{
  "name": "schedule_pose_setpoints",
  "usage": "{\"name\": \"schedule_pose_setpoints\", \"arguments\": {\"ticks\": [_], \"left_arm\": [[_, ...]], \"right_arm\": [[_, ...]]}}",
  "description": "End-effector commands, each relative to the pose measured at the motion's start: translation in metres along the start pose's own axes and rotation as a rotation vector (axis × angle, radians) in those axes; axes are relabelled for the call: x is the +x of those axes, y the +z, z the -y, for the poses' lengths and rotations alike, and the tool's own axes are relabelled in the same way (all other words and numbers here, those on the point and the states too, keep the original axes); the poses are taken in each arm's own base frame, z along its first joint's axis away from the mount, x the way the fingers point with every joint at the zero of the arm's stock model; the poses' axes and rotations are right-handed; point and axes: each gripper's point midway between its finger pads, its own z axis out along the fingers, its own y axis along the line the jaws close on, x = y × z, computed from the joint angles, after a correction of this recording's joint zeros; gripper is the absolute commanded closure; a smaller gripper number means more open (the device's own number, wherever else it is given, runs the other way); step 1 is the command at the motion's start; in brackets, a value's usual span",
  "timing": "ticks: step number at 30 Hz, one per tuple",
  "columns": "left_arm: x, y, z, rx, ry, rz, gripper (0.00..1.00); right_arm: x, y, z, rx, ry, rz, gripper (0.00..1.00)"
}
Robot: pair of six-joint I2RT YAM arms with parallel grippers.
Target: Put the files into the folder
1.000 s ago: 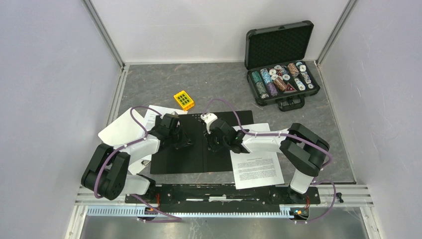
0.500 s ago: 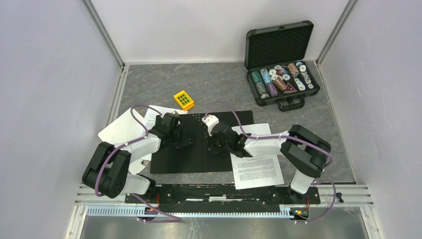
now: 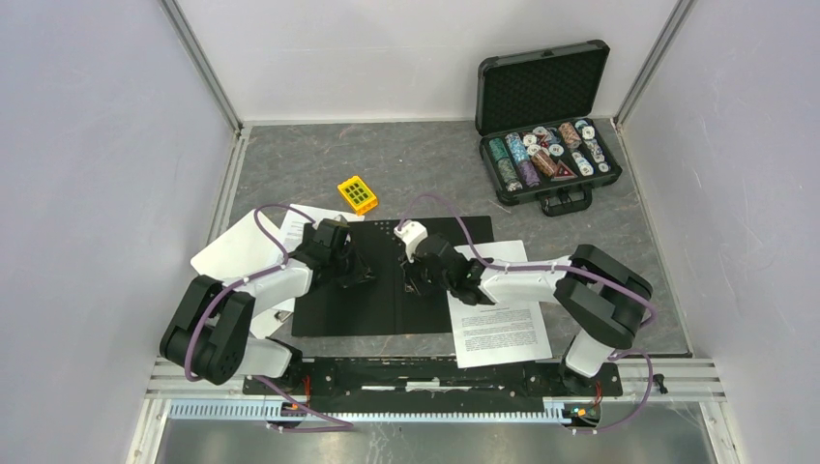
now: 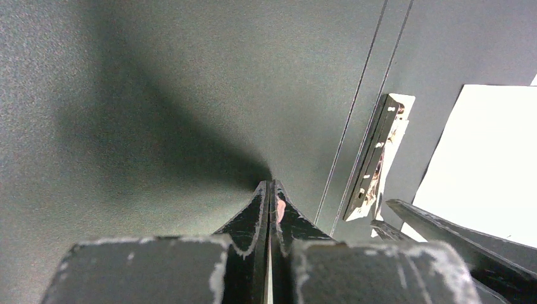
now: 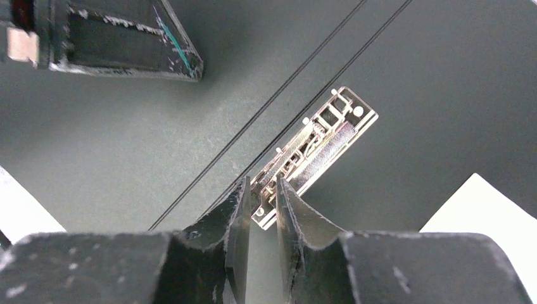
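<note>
The folder (image 3: 367,311) lies open on the table, black inside up, with its metal clip (image 5: 316,147) by the spine. My left gripper (image 4: 271,187) is shut, its tips pressed on the left cover with nothing between them. My right gripper (image 5: 261,185) stands over the near end of the clip (image 4: 379,155), jaws a narrow gap apart and straddling that end. One of the files (image 3: 500,324), a printed white sheet, lies partly on the folder's right edge under my right arm. Another sheet (image 3: 295,224) shows at the folder's left.
A white clipboard (image 3: 232,253) lies left of the folder under my left arm. A small yellow block (image 3: 358,194) sits behind the folder. An open black case of poker chips (image 3: 546,145) stands at the back right. Walls close in both sides.
My right gripper has shifted slightly along the clip and its jaws have parted a little. The left gripper has stayed pressed on the cover.
</note>
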Motion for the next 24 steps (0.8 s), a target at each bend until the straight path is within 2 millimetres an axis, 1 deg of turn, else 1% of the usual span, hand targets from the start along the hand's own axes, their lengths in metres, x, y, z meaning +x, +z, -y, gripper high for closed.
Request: {"name": "schedule_pose_setpoints", "arguments": {"ticks": [1, 4, 7, 9, 10, 12, 13, 14, 15, 17, 18, 19, 20, 21, 22, 23, 24], "left_arm": [[0.02, 0.002, -0.064, -0.254, 0.004, -0.03, 0.98], [0.018, 0.002, -0.058, -0.233, 0.005, -0.033, 0.98], [0.017, -0.002, -0.04, -0.162, 0.001, -0.049, 0.98], [0.013, -0.006, -0.026, -0.109, -0.002, -0.045, 0.98], [0.01, -0.008, -0.02, -0.088, -0.004, -0.038, 0.97], [0.004, -0.013, -0.007, -0.046, 0.002, -0.027, 0.93], [0.001, -0.016, -0.002, -0.032, 0.009, -0.022, 0.92], [-0.001, -0.019, 0.003, -0.014, 0.015, -0.017, 0.9], [-0.003, -0.022, 0.009, 0.008, 0.022, -0.016, 0.87], [-0.008, -0.027, 0.022, 0.052, 0.032, -0.009, 0.82], [-0.01, -0.03, 0.027, 0.073, 0.035, -0.007, 0.79], [-0.013, -0.032, 0.032, 0.092, 0.04, -0.003, 0.74], [-0.013, -0.035, 0.036, 0.108, 0.046, -0.003, 0.7], [-0.015, -0.037, 0.041, 0.127, 0.057, -0.003, 0.66], [-0.015, -0.039, 0.044, 0.138, 0.064, -0.005, 0.62], [-0.016, -0.042, 0.045, 0.139, 0.07, -0.004, 0.59], [-0.017, -0.044, 0.046, 0.136, 0.075, -0.001, 0.56]], "right_arm": [[0.044, -0.019, 0.034, 0.108, -0.084, -0.24, 0.73], [0.01, -0.017, 0.024, 0.068, -0.077, -0.182, 0.68], [-0.025, -0.021, 0.021, 0.051, -0.077, -0.109, 0.61], [-0.045, -0.029, 0.024, 0.043, -0.087, -0.071, 0.53], [-0.053, -0.034, 0.027, 0.039, -0.097, -0.05, 0.46], [-0.069, -0.046, 0.027, 0.014, -0.152, 0.019, 0.36], [-0.073, -0.052, 0.024, -0.007, -0.189, 0.051, 0.31], [-0.078, -0.057, 0.018, -0.05, -0.221, 0.084, 0.28], [-0.078, -0.06, 0.015, -0.071, -0.263, 0.103, 0.26], [-0.082, -0.063, 0.012, -0.098, -0.33, 0.156, 0.24], [-0.08, -0.065, 0.009, -0.121, -0.374, 0.184, 0.22], [-0.081, -0.068, 0.004, -0.148, -0.413, 0.23, 0.22], [-0.076, -0.069, 0.002, -0.163, -0.456, 0.256, 0.21], [-0.077, -0.072, -0.002, -0.181, -0.498, 0.305, 0.21], [-0.072, -0.074, -0.005, -0.202, -0.562, 0.339, 0.21], [-0.075, -0.079, -0.01, -0.219, -0.617, 0.398, 0.21], [-0.072, -0.081, -0.013, -0.235, -0.656, 0.429, 0.21]]}}
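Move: By the near end of the folder's metal clip, the right hand has the clip's middle about 3 cm ahead, 1 cm right and 2 cm below. The right-hand file lies some 19 cm right and 4 cm back, while the yellow box is roughly 20 cm ahead and 11 cm left. From the left hand, closed over the folder's left cover, the clip is about 8 cm right, 1 cm ahead and 1 cm below. Rising off the clip, with a fingertip seeming to hook its lever up, the right hand climbs about 9 cm, swinging 3 cm forward and back again while drifting right. Its fingers spread wide, and the hand turns some 20 degrees counter-clockwise and tips up by as much. Late on, the left hand lifts about 3.5 cm off the cover, its shut fingers opening part way. ##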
